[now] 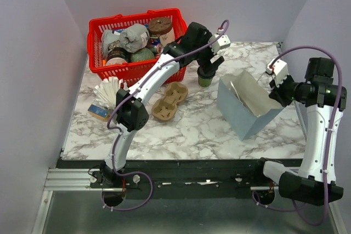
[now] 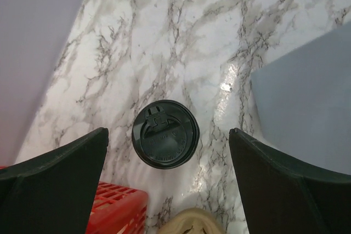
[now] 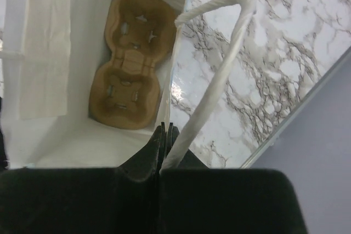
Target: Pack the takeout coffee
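Observation:
The takeout coffee [image 1: 205,80], a small green cup, stands on the marble table behind the bag. In the left wrist view I see only its round black lid [image 2: 165,133] from above. My left gripper [image 1: 209,67] reaches at a slant over the cup, open, with its jaws wide on both sides of the lid and not touching it [image 2: 168,131]. A blue-grey paper bag [image 1: 248,107] with a white inside stands tilted at centre right. My right gripper [image 1: 273,92] is shut on the bag's rim [image 3: 166,131], and the white twisted handle [image 3: 219,75] runs past its fingers.
A red basket [image 1: 96,26] full of goods stands at the back left, its corner in the left wrist view [image 2: 118,206]. A brown cup carrier [image 1: 170,101] lies on the table, and a similar one [image 3: 131,61] lies inside the bag. White stirrers [image 1: 109,89] stand far left.

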Action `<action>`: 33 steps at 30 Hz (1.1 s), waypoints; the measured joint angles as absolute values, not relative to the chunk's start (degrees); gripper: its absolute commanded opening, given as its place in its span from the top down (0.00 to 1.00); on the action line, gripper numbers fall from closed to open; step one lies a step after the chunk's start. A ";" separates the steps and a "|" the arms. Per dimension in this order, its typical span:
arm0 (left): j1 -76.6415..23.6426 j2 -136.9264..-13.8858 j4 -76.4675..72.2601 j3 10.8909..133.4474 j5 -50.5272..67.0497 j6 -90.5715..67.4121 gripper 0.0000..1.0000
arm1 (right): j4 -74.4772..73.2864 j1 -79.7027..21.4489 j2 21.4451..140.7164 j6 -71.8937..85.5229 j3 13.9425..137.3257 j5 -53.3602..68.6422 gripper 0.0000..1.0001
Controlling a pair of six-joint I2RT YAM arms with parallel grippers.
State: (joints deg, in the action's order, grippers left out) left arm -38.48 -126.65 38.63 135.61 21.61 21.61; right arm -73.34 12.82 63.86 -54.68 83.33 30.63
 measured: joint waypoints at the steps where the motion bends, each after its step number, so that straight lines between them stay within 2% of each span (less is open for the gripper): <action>1: -38.48 -127.33 39.13 135.63 21.65 21.65 0.01 | -73.71 14.33 63.96 -55.57 83.55 30.98 1.00; 7: -38.48 -129.08 39.66 135.50 21.39 22.61 0.01 | -75.35 19.64 66.11 -59.07 84.31 31.97 1.00; 33: -39.03 -137.29 38.46 135.57 13.50 22.57 0.04 | -75.92 19.88 67.77 -56.64 84.05 37.34 0.99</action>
State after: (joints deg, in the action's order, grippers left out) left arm -39.03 -137.29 38.46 135.57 13.50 22.57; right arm -75.92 19.88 67.77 -56.64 84.05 37.34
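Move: Slightly ahead of the left hand, some 2 cm out and 2 cm to its right, the lidded coffee cup stands about 21 cm below. The bag is roughly 20 cm right of the cup and 12 cm nearer the bases; the spare tray lies 17 cm left of the cup and 11 cm nearer; the red basket's middle is 30 cm left of it and 12 cm farther out. From the right hand the cup is about 19 cm ahead and 28 cm left, the bag's middle 6 cm ahead and 8 cm left. Sinking about 11 cm towards the cup's lid, with a brief slowing early on and a forward drift of some 3 cm, the left hand keeps its fingers wide open and tips them about 10 degrees more steeply down. The shut right hand keeps its pinch on the bag's handle, pulling the bag nearly 3 cm right before easing half of that back left. ##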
